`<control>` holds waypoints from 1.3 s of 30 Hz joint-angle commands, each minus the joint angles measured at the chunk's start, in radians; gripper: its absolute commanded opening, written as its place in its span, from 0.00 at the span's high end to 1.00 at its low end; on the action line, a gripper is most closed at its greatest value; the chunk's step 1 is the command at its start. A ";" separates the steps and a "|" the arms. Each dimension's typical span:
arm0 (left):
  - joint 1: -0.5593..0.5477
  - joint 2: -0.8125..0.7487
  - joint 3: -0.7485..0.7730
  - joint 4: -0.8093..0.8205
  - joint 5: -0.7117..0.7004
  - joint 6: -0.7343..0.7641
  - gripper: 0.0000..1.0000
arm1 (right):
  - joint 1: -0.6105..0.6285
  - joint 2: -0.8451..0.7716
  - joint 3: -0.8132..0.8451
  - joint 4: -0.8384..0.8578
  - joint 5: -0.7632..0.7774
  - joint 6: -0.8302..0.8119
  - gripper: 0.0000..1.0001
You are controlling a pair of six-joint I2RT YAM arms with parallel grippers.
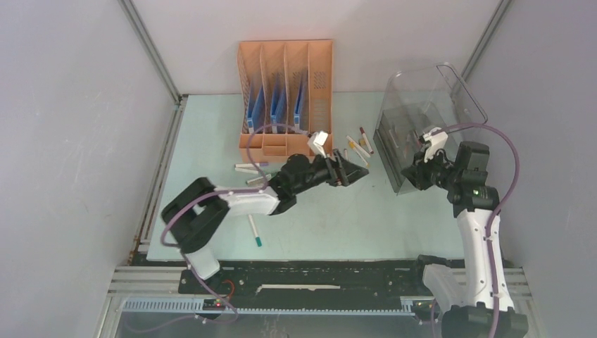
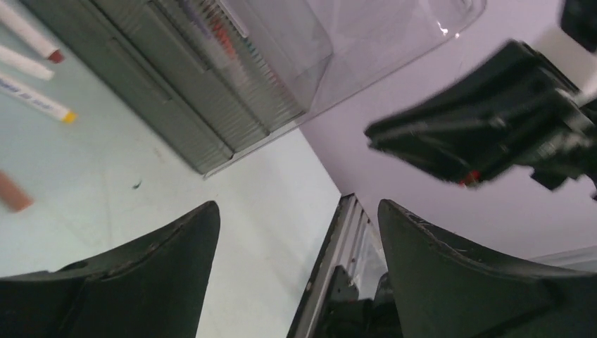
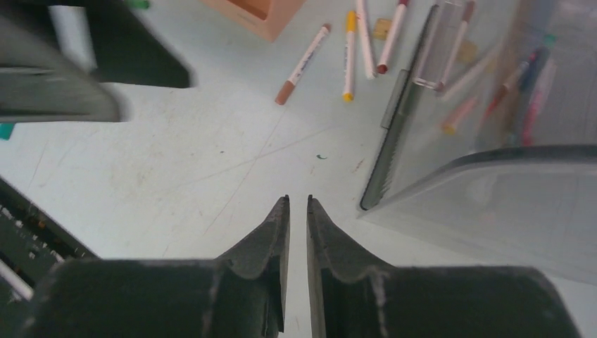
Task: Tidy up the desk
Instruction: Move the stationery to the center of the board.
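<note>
The desk (image 1: pixel 211 141) is a pale mint-green tabletop with loose markers scattered on it. My left gripper (image 1: pixel 350 171) reaches across its middle toward a cluster of markers (image 1: pixel 359 144); in the left wrist view it (image 2: pixel 296 204) stands wide open with nothing between the fingers. My right gripper (image 1: pixel 415 176) hangs at the front of the clear bin (image 1: pixel 422 120). In the right wrist view its jaws (image 3: pixel 298 198) are parted by a narrow gap, empty, above bare desk (image 3: pixel 176 162). A brown-capped marker (image 3: pixel 303 65) and a yellow-capped marker (image 3: pixel 349 56) lie ahead of it.
An orange file rack (image 1: pixel 285 98) with blue folders stands at the back. The smoky bin (image 3: pixel 486 141) holds several markers behind its drawer front. More markers (image 1: pixel 251 167) lie left of the arm, a teal-capped one (image 1: pixel 255 231) near the front. Grey walls enclose the desk.
</note>
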 commanded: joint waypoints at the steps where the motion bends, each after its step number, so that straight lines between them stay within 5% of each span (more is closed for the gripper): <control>1: -0.031 0.174 0.177 0.089 -0.062 -0.166 0.14 | 0.003 -0.081 0.029 -0.071 -0.128 -0.091 0.78; 7: -0.034 0.406 0.376 0.052 -0.145 -0.317 0.36 | -0.029 -0.098 0.039 -0.104 -0.119 -0.092 0.78; 16: -0.048 0.490 0.497 -0.095 -0.308 -0.282 0.40 | -0.013 -0.099 0.037 -0.114 -0.111 -0.088 0.78; 19: -0.049 0.473 0.536 -0.267 -0.420 -0.212 0.40 | 0.004 -0.097 0.037 -0.113 -0.102 -0.087 0.78; 26: -0.047 0.557 0.913 -0.877 -0.625 -0.063 0.51 | 0.018 -0.098 0.037 -0.109 -0.085 -0.083 0.79; 39: 0.011 0.796 1.325 -1.120 -0.541 0.050 0.58 | 0.023 -0.104 0.036 -0.106 -0.059 -0.079 0.83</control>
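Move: The maroon-capped marker lies about 16 cm ahead of the left hand, 5 cm to its right and 19 cm below. Also on the board, the white marker is 15 cm ahead and 2 right of that hand, the yellow-capped one 12 ahead and 2 right, the brown-capped one 8 ahead and 2 left. From the right hand the maroon-capped marker is roughly 17 cm ahead, 11 left and 20 below. Left hand reaches about 17 cm forward, down and rightward towards the markers, turning, half-closing; right backs off 3 cm. ##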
